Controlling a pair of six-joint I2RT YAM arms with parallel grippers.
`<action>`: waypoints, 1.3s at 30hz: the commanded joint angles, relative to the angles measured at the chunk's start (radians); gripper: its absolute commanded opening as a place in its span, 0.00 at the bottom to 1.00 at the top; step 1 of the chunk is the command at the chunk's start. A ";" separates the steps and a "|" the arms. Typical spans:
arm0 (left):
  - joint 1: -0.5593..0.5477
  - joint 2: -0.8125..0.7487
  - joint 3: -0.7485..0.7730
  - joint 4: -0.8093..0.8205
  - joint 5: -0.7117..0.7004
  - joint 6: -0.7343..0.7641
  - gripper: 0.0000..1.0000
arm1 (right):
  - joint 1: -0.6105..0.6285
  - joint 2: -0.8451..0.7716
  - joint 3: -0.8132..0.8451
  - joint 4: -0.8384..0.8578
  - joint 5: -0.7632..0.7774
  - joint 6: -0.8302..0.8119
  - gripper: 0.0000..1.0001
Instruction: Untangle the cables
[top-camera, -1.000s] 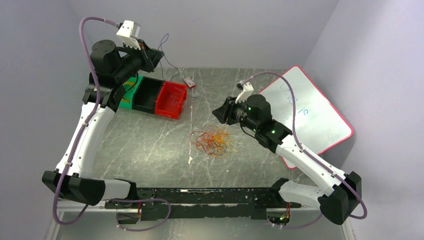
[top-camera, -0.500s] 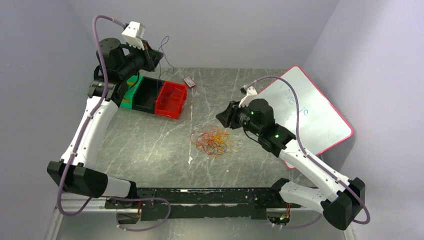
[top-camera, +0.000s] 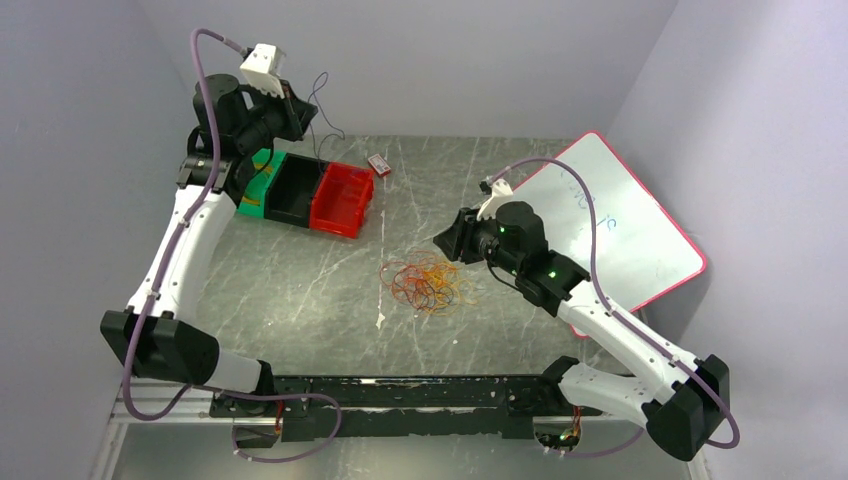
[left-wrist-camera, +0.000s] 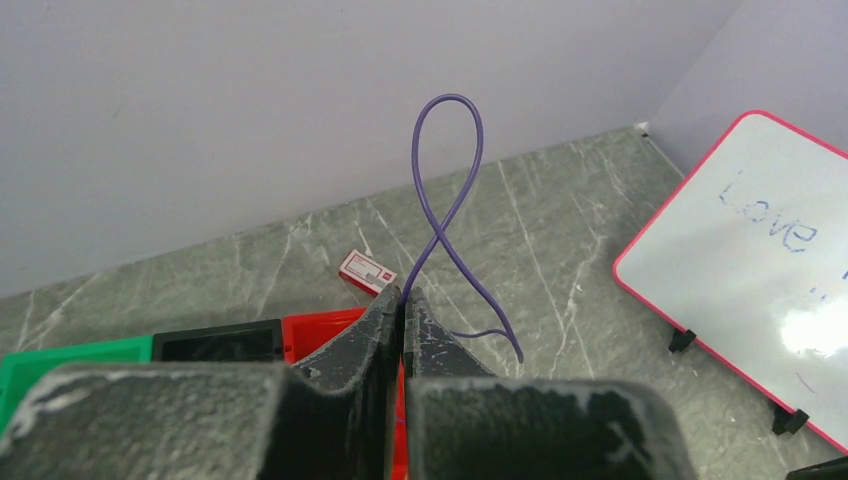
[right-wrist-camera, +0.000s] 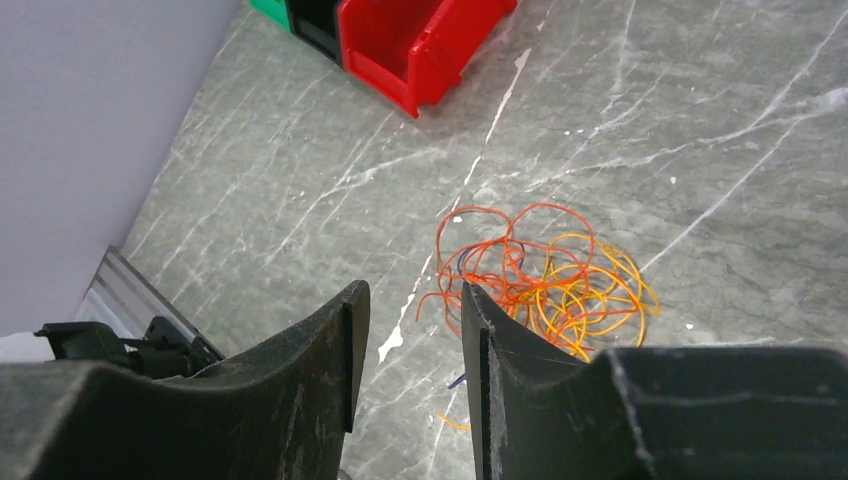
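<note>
A tangle of thin orange, yellow, red and dark cables lies mid-table; the right wrist view shows the cables just beyond my fingers. My left gripper is raised over the bins at the back left, shut on one purple cable that loops up above its tips and trails down to the right. That purple cable hangs in the air in the top view. My right gripper hovers at the pile's right edge, open and holding nothing.
A row of green, black and red bins stands at the back left. A small red-and-white box lies by the red bin's back right corner. A pink-rimmed whiteboard leans at the right wall.
My left arm has come down a little, carrying the purple cable with it. The right gripper has shifted slightly right and down beside the pile.
</note>
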 joint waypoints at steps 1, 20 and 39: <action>0.018 0.030 0.003 0.038 -0.019 0.032 0.07 | 0.003 -0.007 -0.007 0.002 0.002 0.002 0.43; 0.037 0.141 -0.048 0.123 -0.038 0.049 0.07 | 0.003 -0.014 -0.019 -0.004 0.014 0.008 0.43; 0.037 0.182 -0.145 0.164 -0.061 0.026 0.07 | 0.003 -0.009 -0.015 -0.013 0.011 -0.001 0.44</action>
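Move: The left hand already pinches the purple-blue cable high over the bins: the red bin lies almost straight beneath, about 3 cm ahead, 1 cm to the left and some 37 cm down. The black bin is 13 cm to its left and 5 cm ahead, just as low, and the small red-white box is 15 cm ahead and 8 cm to its right. From the idle right hand the red bin is about 20 cm ahead, 25 cm left and 20 cm below. The left arm keeps the purple-blue cable pinched between shut fingers and lowers it about 10 cm towards the red bin, easing some 5 cm forward and slightly left on the way. The forward drift dies out near the end and the hand sinks nearly straight down, its fingers tipping gradually downward by about 10 degrees. ##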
